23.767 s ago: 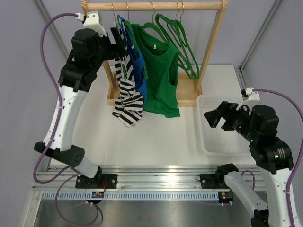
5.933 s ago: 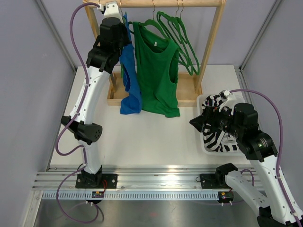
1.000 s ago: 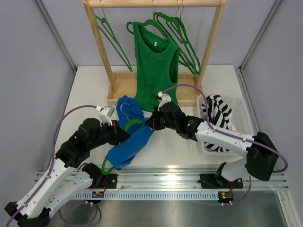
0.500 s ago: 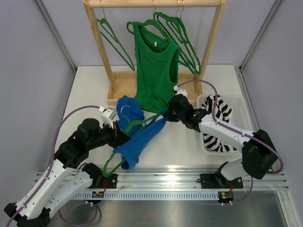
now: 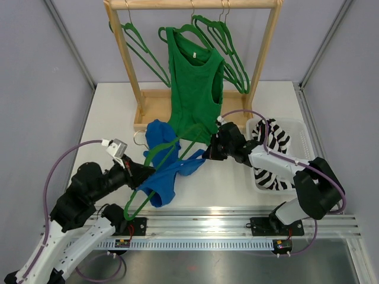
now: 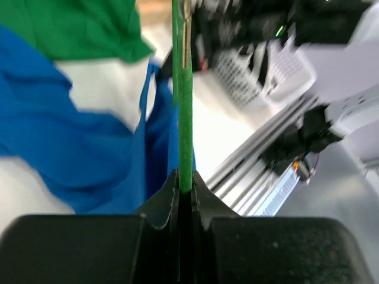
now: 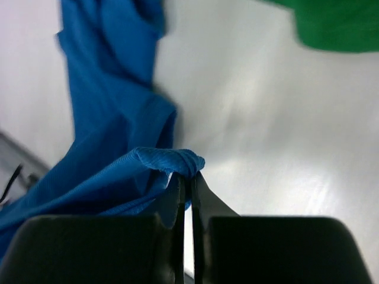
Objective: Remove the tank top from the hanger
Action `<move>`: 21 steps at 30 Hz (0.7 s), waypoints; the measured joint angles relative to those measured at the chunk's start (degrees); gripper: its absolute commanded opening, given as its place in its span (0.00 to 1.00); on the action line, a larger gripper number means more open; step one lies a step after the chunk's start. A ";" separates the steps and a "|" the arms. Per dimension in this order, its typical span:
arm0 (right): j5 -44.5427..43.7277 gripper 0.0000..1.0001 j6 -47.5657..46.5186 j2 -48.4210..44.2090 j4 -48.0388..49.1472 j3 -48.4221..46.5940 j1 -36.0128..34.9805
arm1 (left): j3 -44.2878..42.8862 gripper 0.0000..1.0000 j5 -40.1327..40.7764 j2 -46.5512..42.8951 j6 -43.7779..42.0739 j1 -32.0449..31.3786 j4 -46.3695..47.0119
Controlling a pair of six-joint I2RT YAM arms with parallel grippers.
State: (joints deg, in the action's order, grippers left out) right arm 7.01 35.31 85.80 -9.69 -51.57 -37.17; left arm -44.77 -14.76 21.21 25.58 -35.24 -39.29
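Note:
The blue tank top (image 5: 163,183) lies bunched on the table, still threaded on a green hanger (image 5: 160,149). My left gripper (image 5: 144,173) is shut on the hanger's bar (image 6: 185,118), which runs straight out from the jaws, tilted up off the table. The blue cloth (image 6: 71,142) hangs to its left. My right gripper (image 5: 206,155) is shut on a rolled edge of the blue tank top (image 7: 172,160) and holds it stretched toward the right, just above the white table.
A wooden rack (image 5: 266,53) stands at the back with a green tank top (image 5: 192,83) and empty green hangers (image 5: 234,59) on it. A white basket (image 5: 302,133) at the right holds a striped top (image 5: 269,136). The arm rail runs along the near edge.
My right gripper has pulled the blue strap to the right. My left arm has drawn back, tipping the hanger up. The blue top has stretched and slid along the hanger.

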 measured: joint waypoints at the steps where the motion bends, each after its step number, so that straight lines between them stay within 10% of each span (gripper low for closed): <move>1: 3.04 0.00 0.33 -0.70 2.10 1.81 0.20 | 0.00 0.00 0.31 -1.33 0.24 0.00 1.75; 8: 24.26 0.00 0.63 -12.94 9.81 9.73 -2.67 | 0.70 0.00 3.93 -3.13 -0.28 0.00 19.85; 21: 11.02 0.00 -6.49 -29.07 -16.55 10.56 -13.46 | -16.92 0.00 19.96 23.69 -11.08 -0.35 51.56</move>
State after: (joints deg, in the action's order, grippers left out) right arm 18.02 28.82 56.73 -26.24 -41.01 -50.63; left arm -61.69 5.19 44.91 14.50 -35.59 12.27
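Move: The left hand holds the green hanger; the rack's rail, where it goes, is some 32 cm ahead, 3 cm left and 22 cm higher. The green top hangs about 28 cm ahead and 15 cm right of that hand, roughly level in height. The right hand grips the blue tank top, bound for bare table 15 cm back, 2 cm left and 9 cm below; the basket lies level with it, 29 cm right and 8 cm lower. Left lifts the held hanger 25 cm and forward towards the rail, tipping up; right draws the tank top back 16 cm. ##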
